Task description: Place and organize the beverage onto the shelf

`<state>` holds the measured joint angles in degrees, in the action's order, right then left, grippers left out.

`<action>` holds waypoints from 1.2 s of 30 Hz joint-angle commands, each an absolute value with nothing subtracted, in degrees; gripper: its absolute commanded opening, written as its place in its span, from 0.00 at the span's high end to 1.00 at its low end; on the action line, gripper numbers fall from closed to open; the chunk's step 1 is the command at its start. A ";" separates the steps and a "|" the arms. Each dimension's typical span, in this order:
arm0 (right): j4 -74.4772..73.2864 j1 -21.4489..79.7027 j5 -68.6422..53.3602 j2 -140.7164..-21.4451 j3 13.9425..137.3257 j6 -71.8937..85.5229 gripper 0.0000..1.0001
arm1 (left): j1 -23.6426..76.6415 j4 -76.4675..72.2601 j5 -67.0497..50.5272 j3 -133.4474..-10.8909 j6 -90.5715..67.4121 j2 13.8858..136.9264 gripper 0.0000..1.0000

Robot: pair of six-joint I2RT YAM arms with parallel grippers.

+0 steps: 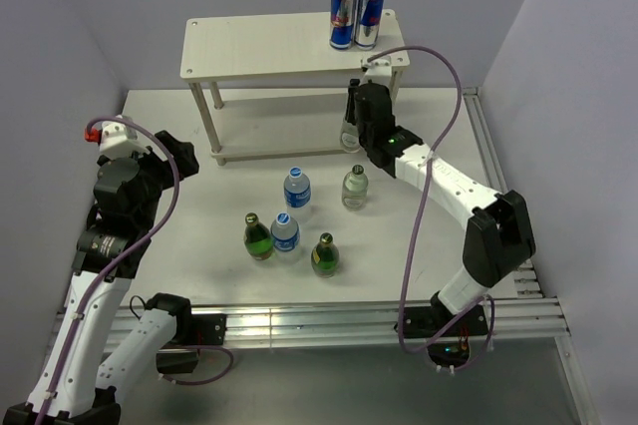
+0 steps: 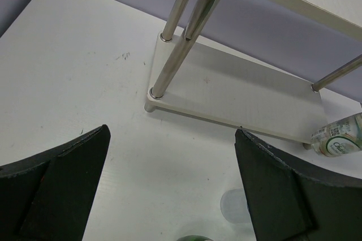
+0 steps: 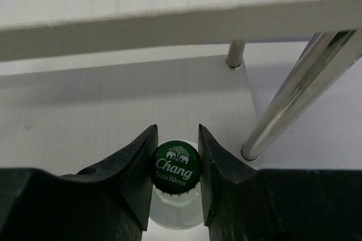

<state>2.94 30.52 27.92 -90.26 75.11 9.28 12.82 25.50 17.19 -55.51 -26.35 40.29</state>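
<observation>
My right gripper [image 3: 176, 164] is shut on the green "Chang" cap of a clear pale bottle [image 3: 176, 214]. It holds the bottle upright under the front edge of the shelf [image 3: 169, 26], just left of the shelf's right front leg [image 3: 294, 94]. In the top view this gripper [image 1: 359, 99] is at the shelf's [image 1: 259, 46] right front corner. On the table stand two blue-label bottles [image 1: 297, 188] [image 1: 286, 232], two green bottles [image 1: 258, 236] [image 1: 324, 255] and a pale bottle [image 1: 354, 187]. My left gripper [image 2: 172, 130] is open and empty, back at the left [image 1: 179, 158].
Two blue-and-silver cans [image 1: 356, 16] stand on the shelf's top board at its right end. In the left wrist view the lower board [image 2: 237, 91] and two left legs [image 2: 175, 43] lie ahead. A pale bottle [image 2: 339, 139] shows by the board's right corner. Grey walls close in.
</observation>
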 commanded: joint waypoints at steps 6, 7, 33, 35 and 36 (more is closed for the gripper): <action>25.99 29.53 30.14 -92.02 72.96 7.65 1.00 | 12.57 23.03 16.08 -55.37 -25.40 39.29 0.01; 27.23 29.53 30.41 -92.72 71.91 7.39 1.00 | 12.57 23.03 16.00 -55.37 -25.40 39.29 0.01; 47.64 29.53 42.01 -108.10 75.85 -1.84 1.00 | 12.39 23.11 16.61 -55.28 -25.40 39.11 0.01; 47.03 29.62 42.80 -108.89 76.55 -2.11 1.00 | 12.39 23.03 16.52 -55.28 -25.40 39.02 0.01; 45.98 29.71 43.50 -109.24 77.34 -2.11 0.91 | 12.39 23.03 16.52 -55.28 -25.40 39.02 0.01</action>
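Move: The clear soda water bottle is already held by the neck, upright, in the right hand. Its spot at the right end of the lower shelf lies about 8 cm ahead, 1 cm right and 21 cm below. The front right post stands some 4 cm ahead and 8 cm right; another clear bottle stands on the table about 9 cm back, 2 cm right. From the left hand the spot is roughly 26 cm ahead, 28 cm right and 25 cm down. The soda water bottle, still pinched by its neck, goes forward and down in the right hand, between the shelf boards just left of the front right post. After sinking about 5 cm it travels on nearly level, some 7 cm forward in all, while the fingertips tilt up and the wrist turns clockwise, each by a little over 10 degrees; the grip stays shut. ##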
